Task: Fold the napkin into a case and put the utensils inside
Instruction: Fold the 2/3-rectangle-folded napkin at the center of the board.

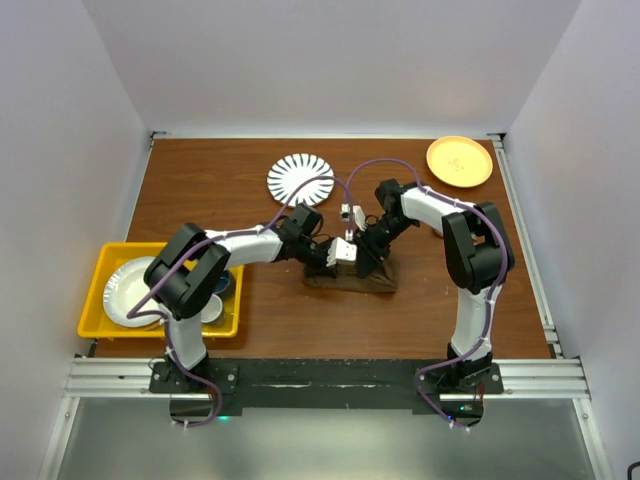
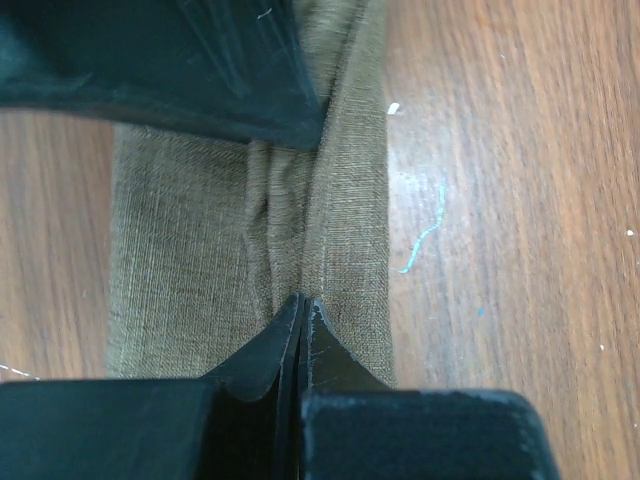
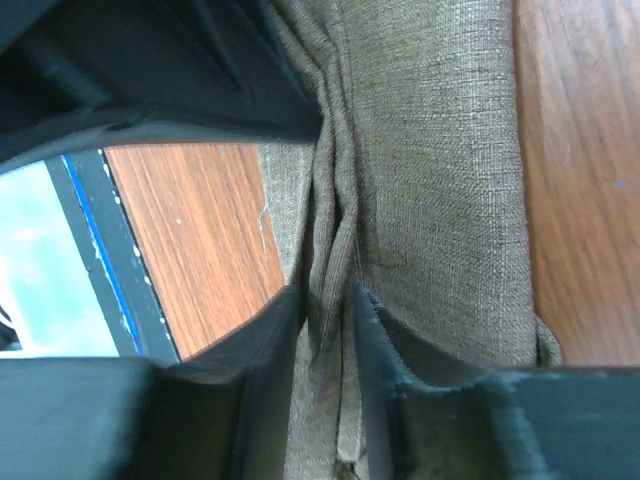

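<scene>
The olive-brown napkin [image 1: 352, 281] lies folded into a narrow strip on the wooden table, mid-front. Both grippers meet over it. My left gripper [image 1: 336, 256] is shut, and its tips [image 2: 302, 300] pinch a raised pleat of the napkin [image 2: 180, 250]. My right gripper [image 1: 362, 258] faces it from the other side. In the right wrist view its jaws [image 3: 328, 298] stand a little apart, with the same pleat of napkin [image 3: 440, 180] running loosely between them. The right gripper's dark body [image 2: 200, 70] fills the top of the left wrist view. The utensils are out of view.
A yellow bin [image 1: 98, 290] with white plates and a blue bowl sits at the front left. A striped plate [image 1: 300, 178] lies behind the arms. An orange plate [image 1: 459, 161] sits at the back right. The table's edge [image 3: 100, 250] shows left of the right gripper.
</scene>
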You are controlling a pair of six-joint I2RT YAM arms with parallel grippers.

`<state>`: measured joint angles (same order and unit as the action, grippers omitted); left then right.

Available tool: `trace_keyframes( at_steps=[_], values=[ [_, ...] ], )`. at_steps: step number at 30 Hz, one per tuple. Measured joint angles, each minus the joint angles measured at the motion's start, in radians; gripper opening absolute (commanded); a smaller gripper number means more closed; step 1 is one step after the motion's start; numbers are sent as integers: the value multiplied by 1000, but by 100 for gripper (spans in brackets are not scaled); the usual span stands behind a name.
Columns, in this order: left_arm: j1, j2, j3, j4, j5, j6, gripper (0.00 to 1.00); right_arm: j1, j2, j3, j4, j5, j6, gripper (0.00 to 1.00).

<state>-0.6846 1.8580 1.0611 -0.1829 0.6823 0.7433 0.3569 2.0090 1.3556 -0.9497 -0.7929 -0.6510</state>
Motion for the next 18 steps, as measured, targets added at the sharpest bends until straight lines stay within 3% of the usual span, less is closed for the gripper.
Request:
trace_keyframes(
  at_steps=[2, 9, 11, 18],
  values=[
    [18, 19, 12, -3, 35, -18, 0, 0, 0, 9, -13, 13, -6, 55],
    [39, 50, 37, -18, 99, -49, 0, -5, -29, 9, -39, 60, -7, 61],
    [47, 65, 53, -27, 114, -63, 0, -5, -52, 9, -38, 72, -13, 79],
    [69, 110, 96, -54, 183, -116, 0, -20, -134, -10, 26, 90, -13, 80]
  ],
)
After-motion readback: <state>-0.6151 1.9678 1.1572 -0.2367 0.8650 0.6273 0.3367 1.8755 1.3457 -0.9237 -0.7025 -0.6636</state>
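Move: Under both hands lies the folded napkin, a narrow strip running left to right. Its middle is about 4 cm right of the left hand, 1 cm ahead and 1 cm below; from the right hand it is some 4 cm left, 1 cm ahead and 2 cm below. From the right hand, the striped plate stands roughly 20 cm ahead and 15 cm left, and the utensils some 8 cm ahead and 18 cm right. Opening wide from a partly open gap, the right fingers come clear of the napkin's creased ridge, easing about 1 cm to the right, then rising some 3 cm while drawing 2 cm forward. Meanwhile the left hand keeps its shut fingertips on the folded layers, staying in place as its wrist turns about 15 degrees, the tips swinging towards the robot's base. ##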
